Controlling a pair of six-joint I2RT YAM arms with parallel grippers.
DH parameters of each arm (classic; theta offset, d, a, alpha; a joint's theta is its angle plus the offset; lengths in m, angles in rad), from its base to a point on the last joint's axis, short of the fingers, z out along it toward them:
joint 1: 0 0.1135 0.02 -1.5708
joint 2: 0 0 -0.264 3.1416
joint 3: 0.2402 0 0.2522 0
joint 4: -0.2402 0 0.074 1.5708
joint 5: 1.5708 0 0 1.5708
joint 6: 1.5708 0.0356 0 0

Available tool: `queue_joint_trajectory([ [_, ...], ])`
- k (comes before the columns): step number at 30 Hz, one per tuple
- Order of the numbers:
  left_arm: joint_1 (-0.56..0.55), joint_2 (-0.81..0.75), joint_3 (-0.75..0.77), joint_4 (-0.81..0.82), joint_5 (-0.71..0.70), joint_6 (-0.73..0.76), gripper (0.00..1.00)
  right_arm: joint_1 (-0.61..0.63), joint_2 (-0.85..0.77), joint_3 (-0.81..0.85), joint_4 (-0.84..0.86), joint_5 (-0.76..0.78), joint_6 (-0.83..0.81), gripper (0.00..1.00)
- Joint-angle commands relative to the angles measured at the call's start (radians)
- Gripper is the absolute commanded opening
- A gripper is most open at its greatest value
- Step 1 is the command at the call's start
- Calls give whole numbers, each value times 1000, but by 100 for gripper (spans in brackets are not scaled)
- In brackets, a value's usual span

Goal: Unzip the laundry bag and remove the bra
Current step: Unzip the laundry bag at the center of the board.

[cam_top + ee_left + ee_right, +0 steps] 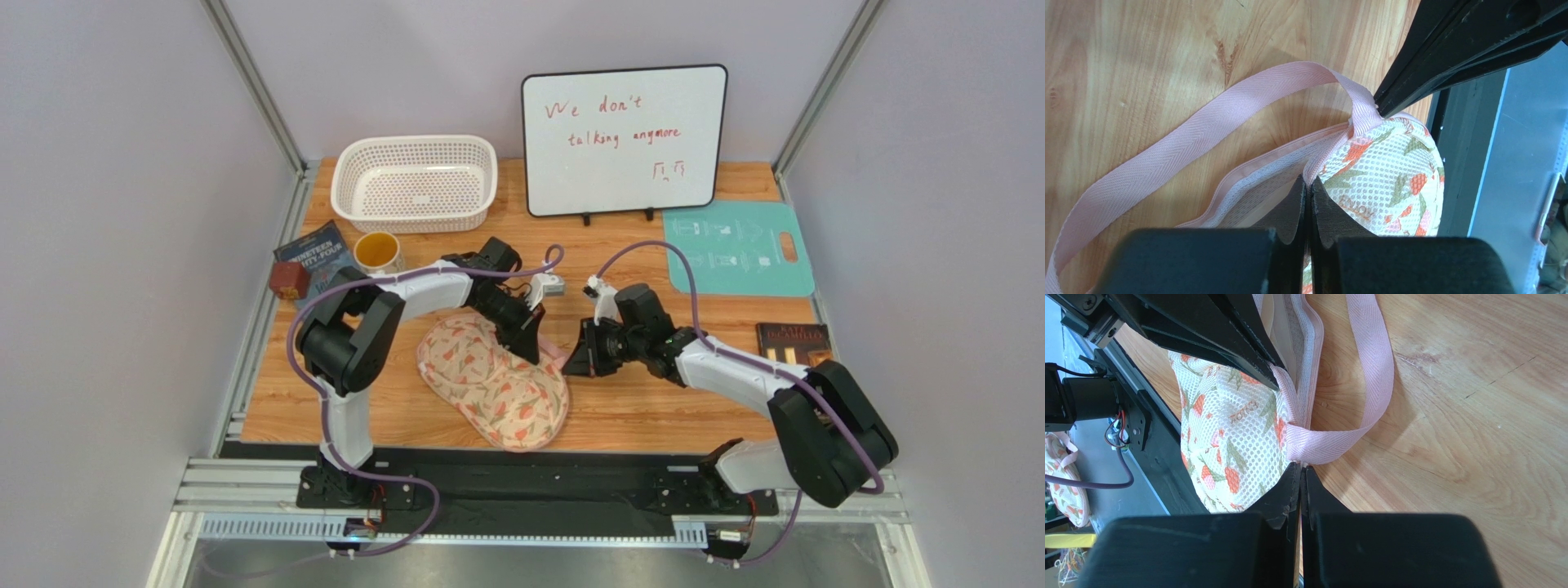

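The laundry bag (493,380) lies flat on the wooden table between my arms, cream mesh with a red and green print. Its pink strap loop (1198,135) trails over the wood. My left gripper (531,338) is shut, its tips (1310,184) pinching the bag's pink zipper trim at the upper right end. My right gripper (572,357) is shut too, its tips (1301,470) at the root of the strap loop (1376,367) on the same end of the bag (1229,441). The two grippers almost touch. The bra is hidden.
A white perforated basket (415,184) and a whiteboard (623,141) stand at the back. A teal cutting board (738,249) lies back right, with a dark book (794,339) nearer. A yellow cup (378,252), a book (313,255) and a brown block (290,281) sit at the left.
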Motion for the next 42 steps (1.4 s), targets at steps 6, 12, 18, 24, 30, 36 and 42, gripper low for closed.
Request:
queue_joint_trajectory([
  [6, 1, -51, -32, 127, -53, -65, 0, -4, -39, -23, 19, 1, -16, 0],
  [12, 15, -67, -49, 161, -36, -82, 0, -4, -88, -64, -16, 27, -18, 0],
  [18, 39, -90, -64, 207, -5, -109, 0, -4, -106, -101, -22, 30, -5, 0],
  [24, 59, -82, -53, 237, -27, -146, 0, -4, -149, -123, -42, 37, 4, 0],
  [30, 74, -70, -27, 273, -109, -209, 0, -2, -189, -124, -73, 43, 15, 0],
  [36, 73, -47, 3, 299, -205, -295, 0, -1, -204, -113, -93, 54, 25, 0],
  [42, 74, -30, 17, 345, -283, -378, 0, 2, -198, -110, -93, 56, 32, 0],
])
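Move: The zip pull seems to sit right in the shut right fingertips, about 6 cm to the right of the left hand and 2 cm back from it; the left fingers already grip the bag's rim. The strap's near part bows over the table about 3 cm right and 2 cm ahead of the left hand. The bag's middle lies some 13 cm left and 3 cm back from the right hand, a few centimetres lower, and its near end about 13 cm back and 8 cm left of the right hand. The left hand, still pinching the bag's rim beside the open zip, draws it forward about 7 cm, slowly at first and then steadily, turning some 20 degrees counter-clockwise as it goes away from the right hand. Against this pull the right hand keeps its shut grip on the zip pull's white cord and tugs it back and to the right, about 2.5 cm each way, dipping a little on the way before it slows almost to a stop, so that the two hands work the slider along the edge. ##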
